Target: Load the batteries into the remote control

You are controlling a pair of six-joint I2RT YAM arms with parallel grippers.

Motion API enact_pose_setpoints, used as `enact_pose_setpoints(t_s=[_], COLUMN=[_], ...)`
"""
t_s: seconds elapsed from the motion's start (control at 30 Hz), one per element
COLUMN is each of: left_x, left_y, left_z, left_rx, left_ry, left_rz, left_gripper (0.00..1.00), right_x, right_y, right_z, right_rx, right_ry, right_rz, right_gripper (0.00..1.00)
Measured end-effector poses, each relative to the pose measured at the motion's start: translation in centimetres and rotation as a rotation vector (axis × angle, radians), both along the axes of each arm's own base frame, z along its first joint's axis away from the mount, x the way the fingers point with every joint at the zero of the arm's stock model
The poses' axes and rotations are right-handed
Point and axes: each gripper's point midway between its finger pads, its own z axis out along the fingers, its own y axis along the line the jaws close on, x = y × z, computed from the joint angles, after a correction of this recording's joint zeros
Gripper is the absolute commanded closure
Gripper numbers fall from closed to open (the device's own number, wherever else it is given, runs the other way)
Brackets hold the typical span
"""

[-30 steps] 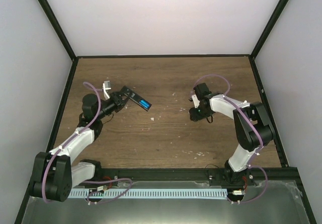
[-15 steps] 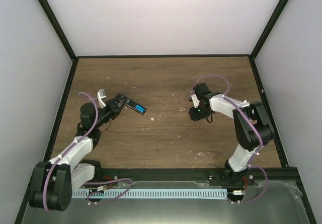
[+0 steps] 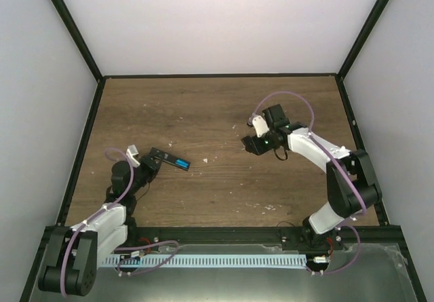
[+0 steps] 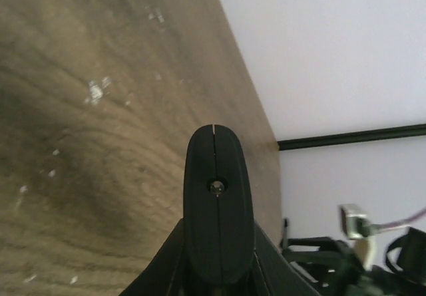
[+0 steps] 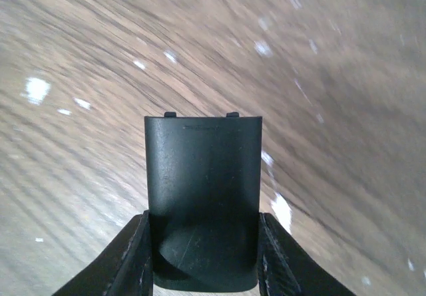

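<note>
My left gripper point(image 3: 149, 165) is shut on one end of the black remote control point(image 3: 169, 159), which sticks out to the right above the wood. Bright-blue batteries point(image 3: 182, 162) show in its open back. In the left wrist view the remote point(image 4: 218, 229) is seen end-on between the fingers, and the batteries are hidden. My right gripper point(image 3: 250, 144) is shut on the small black cover piece point(image 5: 203, 189), held above the table right of centre. The cover is barely visible in the top view.
Small white specks of debris point(image 3: 207, 159) dot the wooden table point(image 3: 217, 105). Black frame rails point(image 3: 87, 132) run along the table's left and right edges, with white walls behind. A cable tray point(image 3: 217, 260) lies along the near edge.
My left arm has drawn back toward the near left, carrying the remote with it. My right gripper has moved left and slightly away, now holding the cover piece.
</note>
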Motion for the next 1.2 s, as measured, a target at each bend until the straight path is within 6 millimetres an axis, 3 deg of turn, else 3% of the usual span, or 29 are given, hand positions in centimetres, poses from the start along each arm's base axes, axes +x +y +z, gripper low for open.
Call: enact_pose_setpoints(t_s=[0.13,0.4,0.6,0.77,0.97,1.2], left_x=[-0.4,0.7,0.5,-0.1,-0.1,-0.1], left_y=[0.1,0.7,0.9,0.9,1.0,-0.2], left_z=[-1.5,2.1,4.2,4.6,3.2,-1.3], left_rx=[-0.007,-0.04,-0.022,0.02,0.061,0.086], left_ry=[0.036,-0.113,-0.2,-0.226,-0.184,-0.04], left_rz=[0.004,0.052,0.06,0.051,0.05,-0.035], left_gripper=[1.0,1.0,1.0,1.0,1.0,1.0], right_x=[0.1,-1.5,-3.1,-3.5,-2.5,-2.2], right_y=[3.1,8.0,11.4,12.6,13.9,14.2], right_z=[3.4,5.9,6.2,5.1,5.2,5.1], right_rx=[0.107,0.236,0.301,0.308,0.298,0.291], right_ry=[-0.11,-0.196,-0.233,-0.23,-0.26,-0.271], right_rz=[0.114,0.318,0.478,0.551,0.598,0.615], right_gripper=[0.76,0.76,0.76,0.76,0.76,0.76])
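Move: The right hand already pinches the battery cover; the remote's open battery bay lies about 27 cm to its left, 7 cm back and perhaps 2 cm higher. A pale fleck lies on the table about 18 cm left, 6 cm back and 6 cm below. From the left hand, which still grips the remote, the bay is roughly 9 cm right and 2 cm back, a little lower, and the cover is some 35 cm right, 6 cm ahead and 4 cm lower. Right sweeps the cover about 14 cm left and 5 up towards the remote, which left raises, then lowers. ##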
